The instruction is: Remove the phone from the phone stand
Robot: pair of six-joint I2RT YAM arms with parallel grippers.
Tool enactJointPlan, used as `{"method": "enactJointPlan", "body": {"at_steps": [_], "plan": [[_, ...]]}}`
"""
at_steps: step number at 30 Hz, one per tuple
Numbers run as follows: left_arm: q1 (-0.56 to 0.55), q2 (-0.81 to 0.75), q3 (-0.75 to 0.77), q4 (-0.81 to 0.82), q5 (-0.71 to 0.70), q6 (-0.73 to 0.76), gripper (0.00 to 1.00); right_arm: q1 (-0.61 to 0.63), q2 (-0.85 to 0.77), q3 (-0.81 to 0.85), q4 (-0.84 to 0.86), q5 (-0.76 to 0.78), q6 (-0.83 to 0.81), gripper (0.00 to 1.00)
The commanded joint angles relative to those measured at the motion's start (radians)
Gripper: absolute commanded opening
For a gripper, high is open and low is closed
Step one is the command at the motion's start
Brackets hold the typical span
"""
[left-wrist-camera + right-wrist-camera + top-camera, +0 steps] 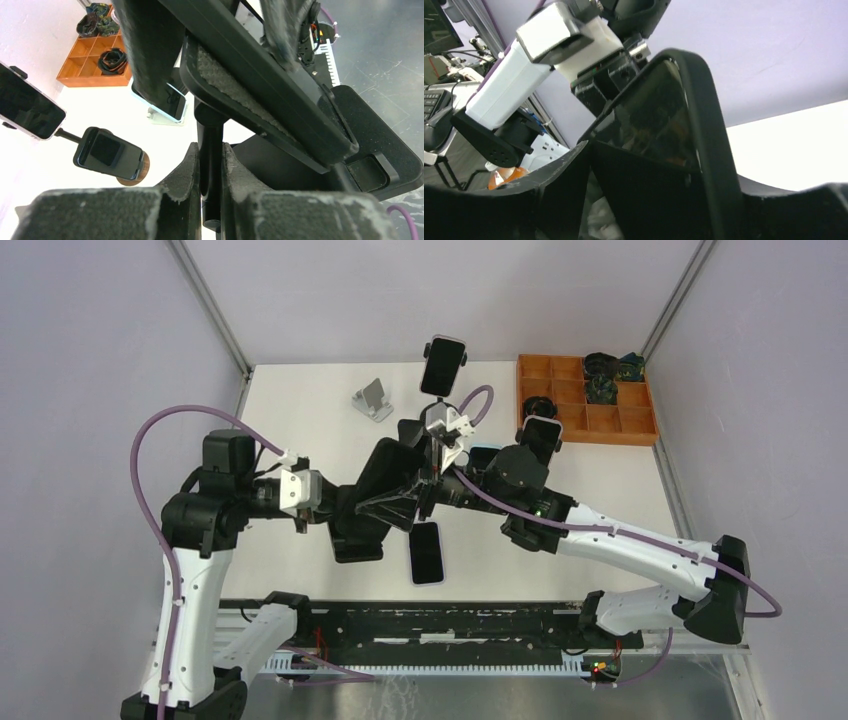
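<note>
The black phone stand (385, 490) hangs tilted over the middle of the table. My left gripper (338, 510) is shut on the stand's thin black post (210, 150), which shows pinched between the padded fingers (187, 175). The stand's wide padded plate (260, 85) fills the view above. The phone (426, 552), with a dark screen and a black rim, is against the raised stand, at my right gripper (427, 508). In the right wrist view its glossy face (649, 115) rises between the open fingers, and the left finger (549, 175) stands clear of it.
Other phones sit on stands at the back (443, 365) and at the right (540, 438). A small silver stand (372, 400) is at the back left. An orange compartment tray (590, 425) holds dark items at the back right. A holder on a wooden disc (107, 155) stands nearby.
</note>
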Motion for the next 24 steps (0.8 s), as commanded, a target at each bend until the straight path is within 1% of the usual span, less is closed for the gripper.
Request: {"method": "enactJointPlan", "body": {"at_steps": [1, 3, 7, 11, 12, 13, 14, 15, 16, 17, 21, 23, 24], "plan": [[-0.021, -0.033, 0.009, -0.034, 0.185, -0.027, 0.02, -0.036, 0.012, 0.104, 0.002, 0.165, -0.041, 0.65], [-0.022, -0.030, 0.003, -0.045, 0.178, -0.012, 0.02, -0.037, -0.001, 0.100, -0.006, 0.194, -0.035, 0.64], [-0.022, -0.023, 0.005, -0.046, 0.182, -0.008, 0.02, -0.041, -0.025, 0.090, -0.011, 0.241, -0.030, 0.52], [-0.022, -0.018, 0.005, -0.046, 0.173, -0.007, 0.02, -0.055, -0.062, 0.073, -0.023, 0.279, -0.024, 0.47], [-0.022, -0.017, 0.004, -0.046, 0.171, -0.004, 0.02, -0.063, -0.078, 0.064, -0.018, 0.280, -0.020, 0.42], [-0.022, -0.016, 0.001, -0.046, 0.168, 0.000, 0.02, -0.072, -0.090, 0.060, -0.016, 0.276, -0.014, 0.35], [-0.022, -0.015, -0.003, -0.046, 0.165, 0.005, 0.02, -0.083, -0.105, 0.058, -0.019, 0.271, -0.006, 0.25], [-0.022, -0.013, -0.004, -0.046, 0.162, 0.010, 0.02, -0.097, -0.118, 0.055, -0.019, 0.262, 0.010, 0.09], [-0.022, -0.011, -0.005, -0.046, 0.157, 0.020, 0.02, -0.119, -0.129, 0.049, -0.023, 0.248, 0.046, 0.00], [-0.022, -0.008, -0.002, -0.046, 0.151, 0.031, 0.02, -0.143, -0.140, 0.044, -0.024, 0.223, 0.083, 0.00], [-0.022, 0.006, 0.010, -0.048, 0.112, 0.084, 0.02, -0.235, -0.158, 0.043, -0.050, 0.037, 0.213, 0.00], [-0.022, 0.022, 0.018, -0.048, 0.093, 0.103, 0.02, -0.259, -0.165, 0.055, -0.120, -0.049, 0.233, 0.00], [-0.022, 0.030, 0.022, -0.050, 0.079, 0.114, 0.02, -0.267, -0.169, 0.067, -0.194, -0.086, 0.222, 0.00]]}}
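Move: The dark phone still sits on the phone stand, its middle about 2 cm to the right hand's left, 2 cm ahead and roughly 2 cm higher; from the left hand it is some 8 cm right, 3 cm ahead and 5 cm up. The stand, held by the left hand, lies about 5 cm left, 3 cm back and 5 cm below the right hand. On the table, nearly 40 cm below that hand, the white-rimmed phone lies roughly 5 cm ahead and 4 cm right. Rising beside the phone, the right hand's half-open fingers close on its edge and pinch it; then the hand draws rightward, away from the phone stand, some 7 cm right, 5 to 6 cm up and 3 cm forward overall. The left hand keeps its grip on the stand and almost holds its place, sinking about 1 cm. ##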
